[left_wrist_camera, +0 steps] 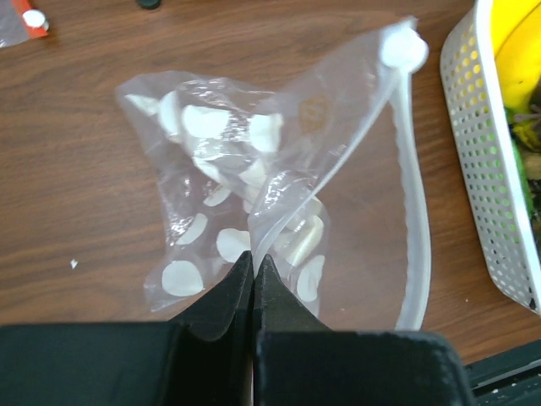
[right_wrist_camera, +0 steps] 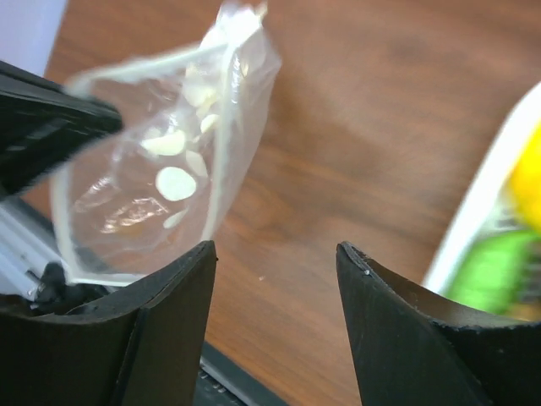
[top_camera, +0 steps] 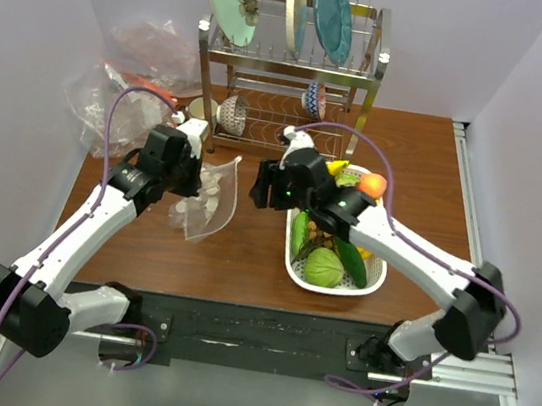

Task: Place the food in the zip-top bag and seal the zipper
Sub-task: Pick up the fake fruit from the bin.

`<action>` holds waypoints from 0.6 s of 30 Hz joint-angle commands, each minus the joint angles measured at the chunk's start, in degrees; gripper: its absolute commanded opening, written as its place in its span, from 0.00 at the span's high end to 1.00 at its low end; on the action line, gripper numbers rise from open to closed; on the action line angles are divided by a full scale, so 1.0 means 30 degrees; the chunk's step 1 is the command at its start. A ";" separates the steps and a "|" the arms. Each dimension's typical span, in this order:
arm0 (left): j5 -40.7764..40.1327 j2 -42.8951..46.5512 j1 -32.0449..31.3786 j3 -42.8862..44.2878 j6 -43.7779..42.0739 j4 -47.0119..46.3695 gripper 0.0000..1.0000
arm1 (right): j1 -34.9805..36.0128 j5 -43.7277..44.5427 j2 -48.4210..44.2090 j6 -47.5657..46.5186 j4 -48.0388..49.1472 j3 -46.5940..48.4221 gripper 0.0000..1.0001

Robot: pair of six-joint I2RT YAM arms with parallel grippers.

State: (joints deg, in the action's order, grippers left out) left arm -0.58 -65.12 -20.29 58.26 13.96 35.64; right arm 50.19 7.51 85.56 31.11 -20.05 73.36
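The zip-top bag point(top_camera: 209, 196), clear with white dots, hangs from its mouth edge over the table with the mouth gaping. My left gripper point(left_wrist_camera: 254, 256) is shut on that edge point(left_wrist_camera: 270, 211). The zipper point(left_wrist_camera: 416, 228) curves down the bag's right side, and a white slider point(left_wrist_camera: 403, 51) sits at its top. My right gripper point(right_wrist_camera: 275, 249) stands open just right of the bag point(right_wrist_camera: 161, 178), with only bare table between its fingers. The food lies in a white basket point(top_camera: 373, 281): a peach point(top_camera: 372, 185), a banana point(top_camera: 339, 167) and a green round piece point(top_camera: 323, 268).
A metal dish rack point(top_camera: 291, 59) with plates and bowls stands at the back centre. A heap of plain clear plastic with red-orange patches point(top_camera: 126, 82) lies at the back left. The basket's wall point(left_wrist_camera: 482, 169) is close to the bag's right.
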 commanded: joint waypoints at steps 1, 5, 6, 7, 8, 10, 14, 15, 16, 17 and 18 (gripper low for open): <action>0.1159 -0.0001 -0.0091 0.0209 -0.0169 -0.1946 1.00 | -0.0032 0.4574 -0.2963 -0.2399 -0.1516 -0.0516 0.36; 0.1570 -0.0090 -0.0091 0.0151 -0.0607 -0.2298 1.00 | -0.0236 0.7595 -0.4434 -0.3572 -0.1955 -0.1690 0.22; 0.1454 -0.0089 -0.0091 0.0150 -0.0609 -0.2444 1.00 | -0.0730 0.7721 -0.4496 -0.3632 -0.2190 -0.1546 0.22; 0.1366 -0.0002 -0.0091 0.0092 -0.0609 -0.2620 1.00 | -0.1054 0.7780 -0.4496 -0.3691 -0.2453 -0.1341 0.22; 0.1481 0.0057 -0.0091 -0.0053 -0.0696 -0.2795 1.00 | -0.1464 0.7433 -0.4409 -0.3633 -0.2920 -0.0962 0.23; 0.1657 0.0116 -0.0091 -0.0055 -0.0755 -0.3148 1.00 | -0.2869 0.6817 -0.4263 -0.3284 -0.2955 -0.0724 0.23; 0.2126 0.0174 -0.0091 -0.0433 -0.0960 -0.3821 1.00 | -0.3956 0.7018 -0.3183 -0.2697 -0.1406 -0.0784 0.14; 0.2127 0.0377 -0.0091 -0.0552 -0.0960 -0.4229 1.00 | -0.4074 0.7251 -0.2801 -0.2550 -0.1111 -0.0695 0.13; 0.2127 0.0495 -0.0091 -0.0669 -0.0989 -0.4378 1.00 | -0.4162 0.7282 -0.2420 -0.2172 -0.0702 -0.0317 0.12; 0.2214 0.0555 -0.0091 -0.0873 -0.1019 -0.4669 1.00 | -0.4366 0.7370 -0.1894 -0.1965 -0.0698 0.0034 0.12; 0.2273 0.0642 -0.0091 -0.0962 -0.1019 -0.4759 1.00 | -0.4484 0.7486 -0.0903 -0.1731 -0.0669 0.0386 0.12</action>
State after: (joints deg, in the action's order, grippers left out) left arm 4.62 -65.17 -20.34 56.93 12.34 26.59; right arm 37.56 27.29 77.19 23.05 -25.65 70.00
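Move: The grapes in the fruit bin lie about 17 cm to the right hand's right, 4 cm farther out and 14 cm lower. The bananas are some 13 cm right and 9 cm out from that hand, the peach about 25 cm right and 10 cm out, both some 13 cm below. The bag hangs roughly 12 cm to its left, level with it. From the left hand, the grapes are around 33 cm right, 3 cm out and 11 cm down. The left fingers keep their pinch on the bag's rim while that hand eases a couple of centimetres each outward, right and up. The free right hand swings away from the bag to its right, about 15 cm, rising some 5 cm at first, then curving forward about 6 cm and sinking by roughly 3 as it comes over the bin. It turns clockwise some 25 degrees and opens its fingers wider. ##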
